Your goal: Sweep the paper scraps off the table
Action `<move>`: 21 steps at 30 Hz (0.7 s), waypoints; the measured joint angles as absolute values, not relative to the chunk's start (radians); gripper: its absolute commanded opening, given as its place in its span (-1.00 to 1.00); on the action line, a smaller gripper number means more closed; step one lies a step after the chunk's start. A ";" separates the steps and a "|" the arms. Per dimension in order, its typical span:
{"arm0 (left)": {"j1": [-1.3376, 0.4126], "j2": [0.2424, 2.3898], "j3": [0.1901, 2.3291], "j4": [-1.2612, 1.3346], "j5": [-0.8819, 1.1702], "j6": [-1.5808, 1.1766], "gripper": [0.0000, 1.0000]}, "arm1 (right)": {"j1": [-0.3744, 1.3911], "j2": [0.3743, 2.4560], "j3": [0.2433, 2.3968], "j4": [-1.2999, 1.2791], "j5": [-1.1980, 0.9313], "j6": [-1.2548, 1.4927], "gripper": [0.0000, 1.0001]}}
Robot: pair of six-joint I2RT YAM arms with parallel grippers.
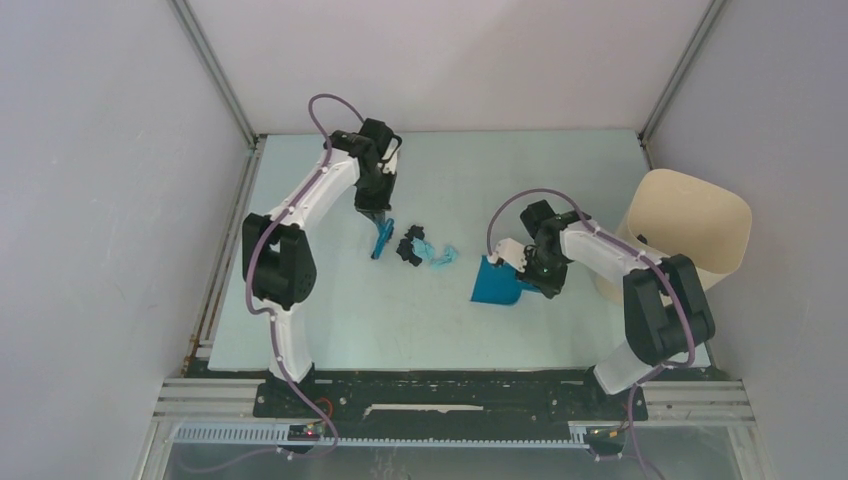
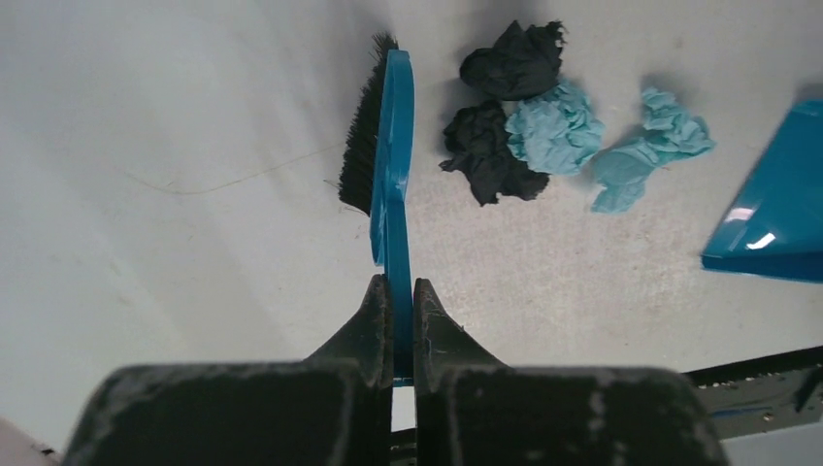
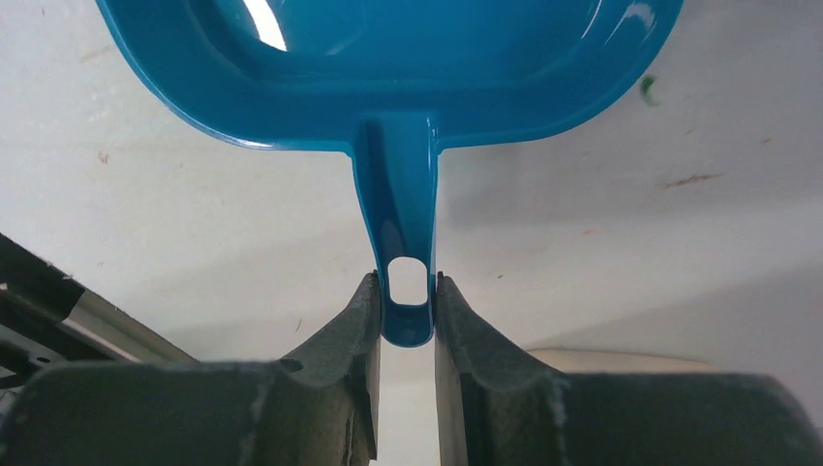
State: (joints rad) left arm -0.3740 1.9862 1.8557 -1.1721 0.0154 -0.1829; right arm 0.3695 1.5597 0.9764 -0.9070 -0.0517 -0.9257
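Observation:
The paper scraps [image 1: 424,247], black and light blue lumps, lie bunched in the middle of the pale green table [image 1: 400,320]. In the left wrist view the paper scraps [image 2: 543,121] sit just right of the blue hand brush [image 2: 391,146], whose black bristles face left, away from them. My left gripper [image 2: 399,291] is shut on the brush's thin handle. My right gripper [image 3: 407,282] is shut on the handle end of the blue dustpan [image 3: 388,68]. The dustpan [image 1: 497,282] rests on the table right of the scraps, and its corner shows as the dustpan [image 2: 776,209].
A tall beige bin [image 1: 680,235] stands at the table's right edge, behind my right arm. Grey frame rails run along the table's left side and near edge. A tiny green fleck [image 3: 648,89] lies beside the dustpan.

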 measured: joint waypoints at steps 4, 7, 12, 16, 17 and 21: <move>-0.374 1.999 1.856 -1.147 0.088 -0.191 -1.00 | 0.387 1.610 1.040 -0.907 -0.054 -0.905 -0.84; -0.374 2.008 1.856 -1.124 0.133 -0.204 -1.00 | 0.402 1.634 1.089 -0.910 -0.054 -0.891 -0.85; -0.374 2.014 1.855 -1.082 0.210 -0.228 -1.00 | 0.429 1.682 1.159 -0.907 -0.060 -0.870 -0.84; -0.374 2.014 1.844 -1.029 0.288 -0.255 -1.00 | 0.458 1.708 1.180 -0.909 -0.063 -0.857 -0.84; -0.375 2.014 1.837 -1.017 0.306 -0.263 -1.00 | 0.464 1.714 1.184 -0.910 -0.065 -0.854 -0.84; -0.377 2.014 1.799 -0.972 0.367 -0.292 -1.00 | 0.477 1.728 1.192 -0.908 -0.071 -0.844 -0.84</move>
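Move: My left hand holds the brush upright. The two dark paper scraps lie about 7 cm to its right, 1 cm ahead and 12 cm below. The nearer light-blue scrap is 11 cm right and 1 cm back, the other 16 cm right and 3 cm back. For my right hand, gripping the dustpan handle, that outer blue scrap is about 25 cm left, 13 cm ahead and 3 cm below; the dark pair is 33 cm left, 16 cm ahead. I sweep the brush with my left hand some 7 cm to the right, tilting it about 20 degrees so the bristles swing right, meet the dark scraps and push them along towards the pan. At once my right hand brings the dustpan about 5 cm left and 4 cm forward, its mouth going to meet the light-blue scraps. Both grips stay shut on their handles. ##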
